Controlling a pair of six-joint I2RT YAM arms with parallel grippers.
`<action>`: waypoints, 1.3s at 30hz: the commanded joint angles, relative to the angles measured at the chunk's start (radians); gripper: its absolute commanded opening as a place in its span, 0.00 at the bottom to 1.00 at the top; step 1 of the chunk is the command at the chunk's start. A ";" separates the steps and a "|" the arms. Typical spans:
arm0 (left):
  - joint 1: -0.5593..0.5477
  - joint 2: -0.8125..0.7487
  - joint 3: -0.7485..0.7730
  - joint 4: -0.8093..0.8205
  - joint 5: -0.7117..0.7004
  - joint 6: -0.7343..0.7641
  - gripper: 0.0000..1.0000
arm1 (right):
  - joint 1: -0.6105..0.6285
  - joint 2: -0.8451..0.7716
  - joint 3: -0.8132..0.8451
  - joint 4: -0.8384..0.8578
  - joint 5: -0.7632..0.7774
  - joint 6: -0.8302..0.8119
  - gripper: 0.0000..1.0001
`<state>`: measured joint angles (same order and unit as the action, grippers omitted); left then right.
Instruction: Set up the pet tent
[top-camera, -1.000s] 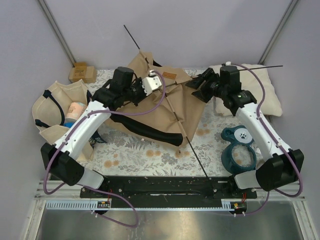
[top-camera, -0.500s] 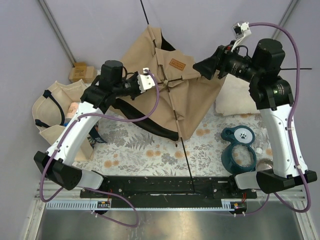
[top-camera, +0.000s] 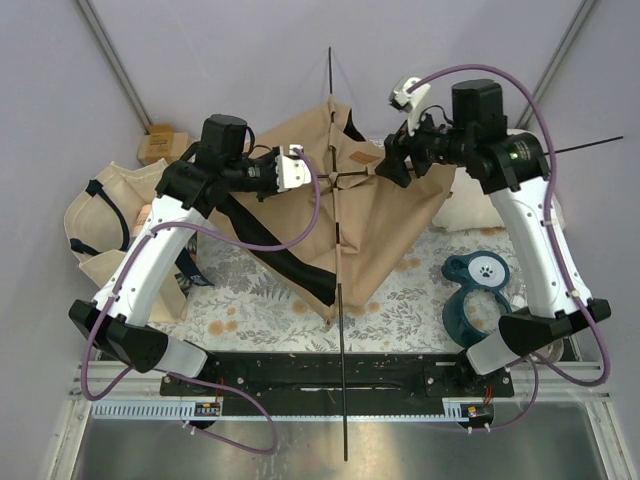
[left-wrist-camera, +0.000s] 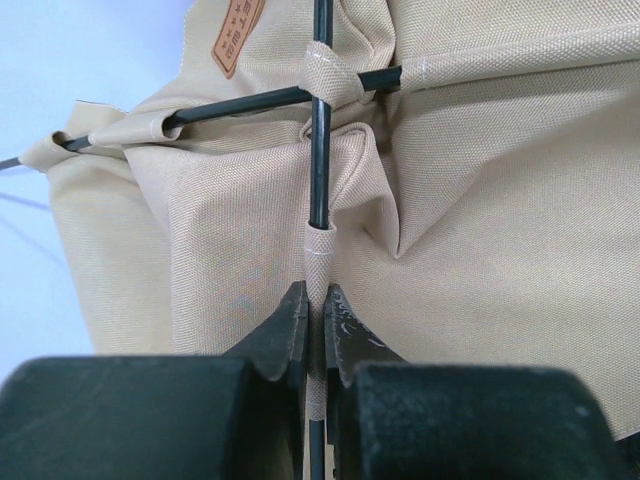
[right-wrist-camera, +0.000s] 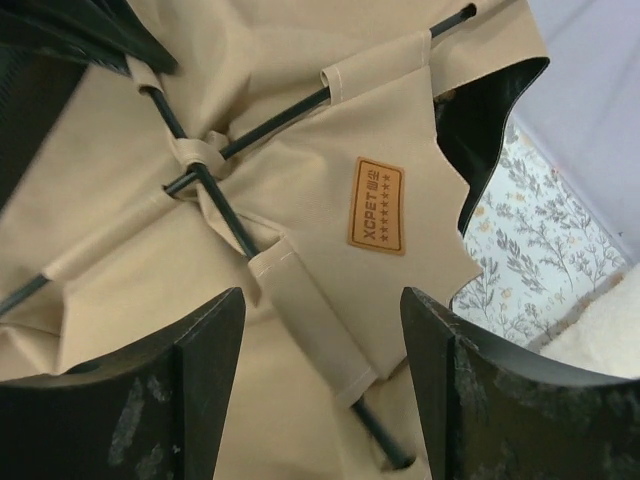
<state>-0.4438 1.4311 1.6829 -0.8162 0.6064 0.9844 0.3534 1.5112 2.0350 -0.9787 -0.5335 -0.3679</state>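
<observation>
The pet tent (top-camera: 385, 225) is tan canvas with black trim, lifted and half spread above the table. Its thin dark poles (top-camera: 335, 182) cross near the top, and one pole runs straight down toward the near edge. My left gripper (top-camera: 318, 178) is shut on a tan pole sleeve (left-wrist-camera: 317, 262) just below the crossing, its jaws pinching sleeve and pole (left-wrist-camera: 316, 312). My right gripper (right-wrist-camera: 322, 300) stands open over another sleeve (right-wrist-camera: 315, 318) beside the brown label patch (right-wrist-camera: 377, 204); neither finger touches it. In the top view the right gripper (top-camera: 388, 166) is at the tent's upper right.
A beige tote bag (top-camera: 100, 215) lies at the left, with a small cardboard box (top-camera: 165, 148) behind it. A cream pillow (top-camera: 480, 212) sits behind the right arm, and a teal ring with a paw print (top-camera: 478, 295) lies on the floral mat (top-camera: 270, 300).
The tent has risen and turned, and its long pole has swung until it points at the near edge. The right gripper rose onto the label side, opening slightly. The left grip is unchanged.
</observation>
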 joint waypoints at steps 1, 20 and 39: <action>-0.006 -0.008 0.028 -0.008 0.105 0.089 0.00 | 0.059 0.047 0.036 -0.091 0.125 -0.173 0.71; -0.007 -0.040 0.037 -0.104 0.113 0.217 0.00 | 0.151 0.041 -0.167 -0.045 0.167 -0.301 0.63; -0.006 -0.044 0.048 -0.065 0.138 0.218 0.00 | 0.220 -0.005 -0.294 0.063 0.210 -0.267 0.05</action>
<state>-0.4438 1.4330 1.6844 -0.9760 0.6239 1.1893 0.5606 1.5528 1.7508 -0.9977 -0.3565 -0.6437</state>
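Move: Beneath the right hand, roughly 10 cm lower and 3 cm to its left, lies the inner end of the tan sleeve on the tent's right-hand pole. From that hand, the pole crossing is some 10 cm to the left, level fore and aft and 8 cm down; the brown label sits about 5 cm left, 3 cm ahead and 10 cm down. The sleeve is roughly 17 cm to the left hand's right, a few centimetres lower. Sinking about 13 cm with a 4 cm drift to its left, the open right hand comes down onto the right-hand sleeve, tips its fingers some 20 degrees steeper, then closes them at the end and pinches the sleeve just outside the pole crossing. The left hand keeps its grip on the opposite sleeve, easing down and slightly back about 3 cm, then holds. ##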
